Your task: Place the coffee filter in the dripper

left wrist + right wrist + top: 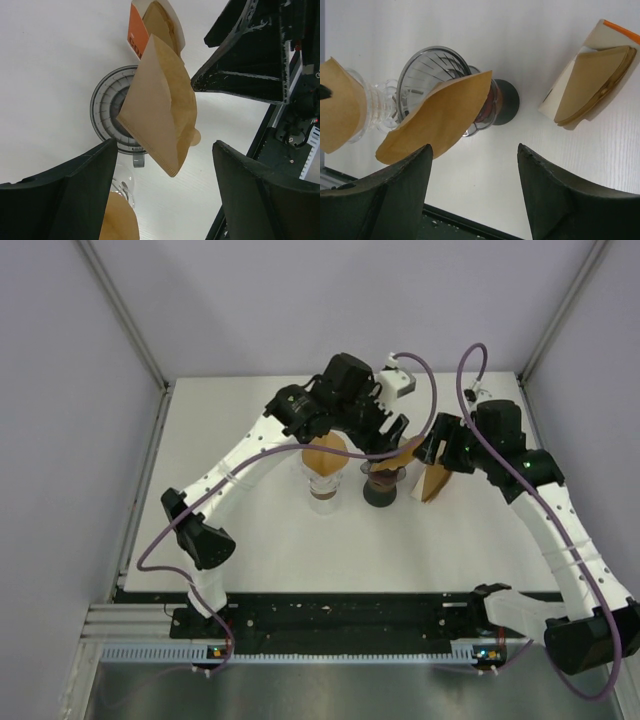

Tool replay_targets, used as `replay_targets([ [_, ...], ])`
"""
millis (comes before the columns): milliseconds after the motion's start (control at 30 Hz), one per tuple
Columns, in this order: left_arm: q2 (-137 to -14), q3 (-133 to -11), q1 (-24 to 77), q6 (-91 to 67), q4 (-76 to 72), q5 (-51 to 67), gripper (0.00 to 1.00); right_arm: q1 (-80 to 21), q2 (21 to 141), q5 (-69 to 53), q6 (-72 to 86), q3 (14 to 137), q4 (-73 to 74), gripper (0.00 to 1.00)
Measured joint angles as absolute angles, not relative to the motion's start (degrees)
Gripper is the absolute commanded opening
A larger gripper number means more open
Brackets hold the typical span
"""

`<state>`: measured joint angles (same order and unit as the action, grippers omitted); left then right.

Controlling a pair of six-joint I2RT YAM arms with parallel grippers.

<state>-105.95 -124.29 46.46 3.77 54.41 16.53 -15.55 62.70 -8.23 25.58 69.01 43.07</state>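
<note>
A folded brown coffee filter [440,120] lies flat and tilted across the rim of the clear ribbed dripper [427,70], which stands on a dark base [507,102]. In the left wrist view the filter [160,105] covers part of the dripper [107,107]. My right gripper [475,147] is open just in front of it. The filter's lower edge runs behind its left fingertip [422,155]; I cannot tell if they touch. My left gripper [165,145] hangs open above the filter's pointed corner, with nothing between its fingers. From above, both grippers [398,428] [432,450] flank the filter [405,450].
A glass vessel [375,105] holding another brown filter [337,112] stands just left of the dripper. A white and orange pack of filters [592,85] stands to the right. Grey walls enclose the white table [260,550].
</note>
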Motion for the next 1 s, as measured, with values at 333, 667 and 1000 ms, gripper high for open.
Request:
replay_targets([
  [333, -112.0, -124.4, 48.2, 2.5, 52.9, 11.5, 0.68, -15.6, 66.4, -9.6, 29.5, 67.1, 35.4, 0.67],
  [667, -114.8, -123.3, 48.2, 1.6, 50.8, 0.0, 0.56, -15.6, 69.2, -8.4, 29.2, 66.4, 34.0, 0.65],
  [1000, -115.0, -119.5, 46.8, 1.4, 48.6, -1.9, 0.56, -15.6, 71.6, -7.5, 27.9, 66.3, 33.9, 0.65],
])
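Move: Over the dripper's right side, the loose coffee filter leans about 3 cm ahead of the left hand, 3 cm to its right and 10 cm below; from the right hand it is about 1 cm ahead, 6 cm left and 4 cm down. The dripper's middle sits roughly 4 cm ahead of the left hand, 1 cm to its left, 15 cm lower. The glass carafe stands some 12 cm left of the dripper and 1 cm nearer; the filter pack lies about 5 cm ahead of the right hand, 3 cm right, 20 cm down. Sinking nearly 10 cm, the left hand swings forward about 6 cm over the dripper to the filter, turning some 15 degrees counter-clockwise with its left side rising, and narrows its fingers part-way around the paper's upper edge without shutting. The right hand eases forward and down, about 4 cm each, its fingers staying open, bringing one up to the filter's mouth from the right. ##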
